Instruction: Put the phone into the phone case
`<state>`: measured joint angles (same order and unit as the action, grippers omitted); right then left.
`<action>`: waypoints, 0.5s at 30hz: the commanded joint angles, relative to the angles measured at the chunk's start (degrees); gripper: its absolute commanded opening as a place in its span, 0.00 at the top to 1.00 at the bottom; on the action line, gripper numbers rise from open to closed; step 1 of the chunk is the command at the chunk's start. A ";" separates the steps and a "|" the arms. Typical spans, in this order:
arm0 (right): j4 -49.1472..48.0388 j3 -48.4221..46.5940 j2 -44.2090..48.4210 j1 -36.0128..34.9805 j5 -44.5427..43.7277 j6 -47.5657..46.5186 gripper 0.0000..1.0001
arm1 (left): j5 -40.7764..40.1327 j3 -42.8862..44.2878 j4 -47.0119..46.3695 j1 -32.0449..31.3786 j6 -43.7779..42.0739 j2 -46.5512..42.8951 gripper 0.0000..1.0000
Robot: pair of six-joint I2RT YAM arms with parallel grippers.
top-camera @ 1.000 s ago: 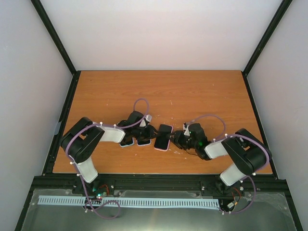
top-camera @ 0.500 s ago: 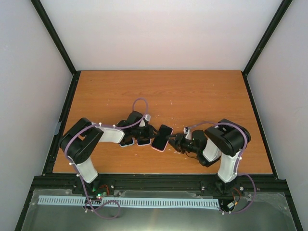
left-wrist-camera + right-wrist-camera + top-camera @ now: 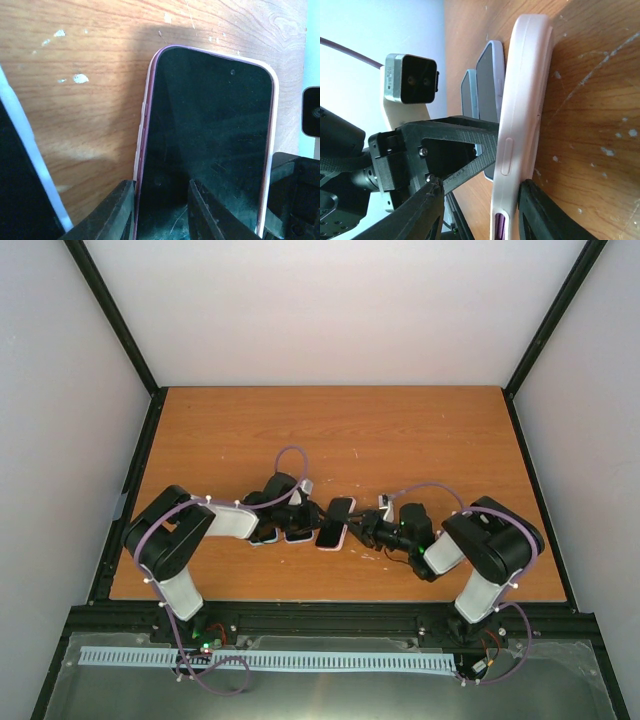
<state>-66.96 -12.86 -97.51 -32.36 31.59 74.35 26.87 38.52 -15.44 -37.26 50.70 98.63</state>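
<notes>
The phone [image 3: 336, 523] lies at the middle of the table between both grippers, its dark screen [image 3: 210, 130] framed by the pale pink phone case [image 3: 145, 125]. In the right wrist view the case [image 3: 522, 100] stands edge-on, tilted up off the wood, and purple shows through its cutout. My left gripper [image 3: 318, 514] [image 3: 160, 187] is part open around the cased phone's near end, one finger on the screen and one at the case's outer side. My right gripper [image 3: 357, 530] [image 3: 479, 192] is open: one finger [image 3: 545, 210] rests against the case's back, the other stands apart.
Two more phones [image 3: 282, 535] lie side by side under the left arm's wrist, also seen beyond the case in the right wrist view [image 3: 487, 70]. Black frame rails [image 3: 130, 490] border the wooden table [image 3: 400, 440].
The right arm's elbow swung inward and then partly back out. The phone shifted slightly left between the grippers. The right jaws widened a little.
</notes>
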 commanded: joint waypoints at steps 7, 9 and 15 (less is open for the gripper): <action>-0.74 -3.70 -3.42 -0.86 0.51 -2.72 0.71 | 7.25 -0.11 -0.46 -2.43 0.89 -0.56 0.70; 1.36 -4.06 -3.19 -0.85 -0.02 -3.91 0.75 | 7.25 -0.23 -0.51 -2.40 1.06 -0.60 0.70; 13.25 -5.00 0.71 -0.86 -2.61 -10.02 0.89 | 6.46 -0.63 0.44 -2.39 1.40 -2.98 0.70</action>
<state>-58.72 -16.21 -99.92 -32.56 30.61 68.90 30.13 37.87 -15.11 -38.00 51.53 98.50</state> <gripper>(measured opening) 0.138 0.297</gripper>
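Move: The phone in its pink case is between my hands, its right side apparently raised. Its middle lies about 3 cm left of my right hand and 2 cm lower, 1 cm back; the open fingers bracket its right long edge. From my left hand, at the left long edge, it is level ahead, 3 cm right and 1 cm up. The purple-cased phone lies some 6 cm left of my left hand, 1 cm ahead; the blue-cased phone about 15 cm left, level; both some 2 cm lower. I bring my right hand down about 2.5 cm, rolling it slightly so its left side drops, and close the fingers from either side of the right long edge until they pinch phone and case together. Meanwhile my left hand draws back some 1.5 cm, its fingers keeping their part-open gap around the left edge. ##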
